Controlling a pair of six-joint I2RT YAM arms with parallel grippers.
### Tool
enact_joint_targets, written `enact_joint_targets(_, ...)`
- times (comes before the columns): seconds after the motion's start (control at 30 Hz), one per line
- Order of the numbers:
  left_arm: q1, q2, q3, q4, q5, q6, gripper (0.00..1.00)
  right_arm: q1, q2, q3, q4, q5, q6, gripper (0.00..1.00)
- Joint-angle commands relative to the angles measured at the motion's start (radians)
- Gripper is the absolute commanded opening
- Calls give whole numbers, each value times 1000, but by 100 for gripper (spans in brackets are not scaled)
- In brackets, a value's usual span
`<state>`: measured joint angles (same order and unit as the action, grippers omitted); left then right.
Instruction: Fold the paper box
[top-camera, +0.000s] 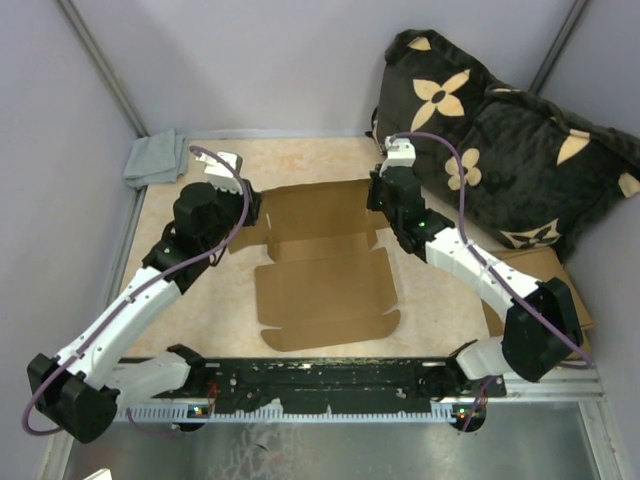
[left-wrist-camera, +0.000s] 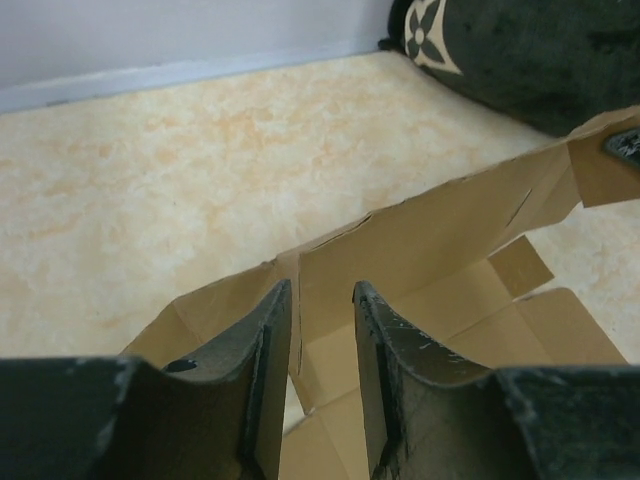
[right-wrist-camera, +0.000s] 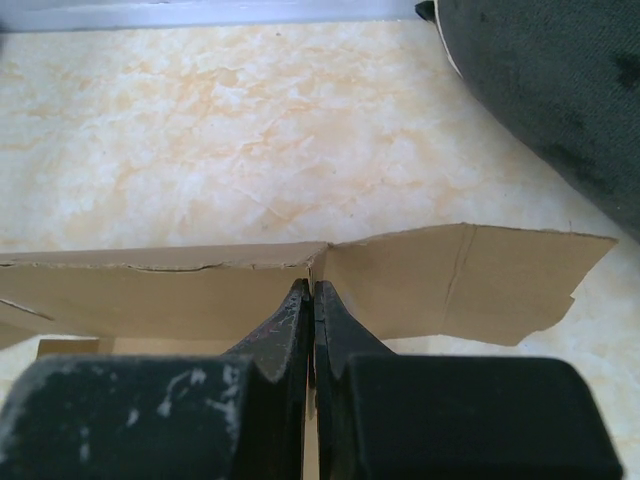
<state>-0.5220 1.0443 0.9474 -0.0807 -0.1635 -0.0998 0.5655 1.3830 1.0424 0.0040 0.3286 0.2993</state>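
The paper box (top-camera: 320, 285), plain brown cardboard, lies mid-table with its near panels flat and its far wall raised. My left gripper (top-camera: 248, 215) is at the box's far left corner. In the left wrist view its jaws (left-wrist-camera: 321, 290) stand open astride an upright flap edge of the paper box (left-wrist-camera: 420, 240), which sits close to the left finger (left-wrist-camera: 262, 340). My right gripper (top-camera: 385, 195) is at the far right corner. It is shut (right-wrist-camera: 313, 287) on a thin cardboard panel where the raised wall (right-wrist-camera: 170, 295) meets a side flap (right-wrist-camera: 470, 280).
A dark cushion with beige flowers (top-camera: 500, 140) fills the back right, close behind the right gripper. A grey cloth (top-camera: 155, 158) lies at the back left corner. Flat brown cardboard pieces (top-camera: 540, 270) lie under the right arm. Walls close in the table.
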Motion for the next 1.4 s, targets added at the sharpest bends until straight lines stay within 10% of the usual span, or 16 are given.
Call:
enact_joint_targets(0.0, -6, 22, 6, -90, -3, -40, 38, 4, -68, -26, 111, 11, 50, 0)
enact_joint_targets(0.63, -6, 131, 25, -174, -78, -93, 34, 4, -93, -28, 65, -41, 52, 0)
enact_joint_targets(0.8, -6, 141, 9, -166, -85, -108, 6, 5, -96, -22, 33, -51, 56, 0)
enact_joint_targets(1.1, -7, 95, -114, -59, -103, -165, 0, 4, -125, 51, -203, -65, 65, 73)
enact_joint_targets(1.37, -8, 62, -215, 86, -144, -226, 0, -38, -174, 25, -350, -29, 62, 74)
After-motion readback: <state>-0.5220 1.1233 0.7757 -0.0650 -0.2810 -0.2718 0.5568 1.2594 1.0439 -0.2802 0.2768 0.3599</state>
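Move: The box's left corner tab, on the top edge of the raised far wall, lies about 8 cm below the half-open left hand, some 2 cm ahead and 1 cm to its left. The left side flap hangs about 6 cm to the left, 1 cm back and 12 cm below the same hand. The right hand already pinches the right corner tab between its pads; from there the left tab is some 26 cm to the left, 1 cm back and 1 cm lower. The box's left corner tab gets pinched as the left hand sinks almost straight down, about 10 cm in all, tipping its fingers some 15 degrees downward and shutting them late in the descent. The right hand keeps hold of its corner nearly in place until then, opens wide to let go of the right tab, and draws back about 5 cm, drifting a little right. ##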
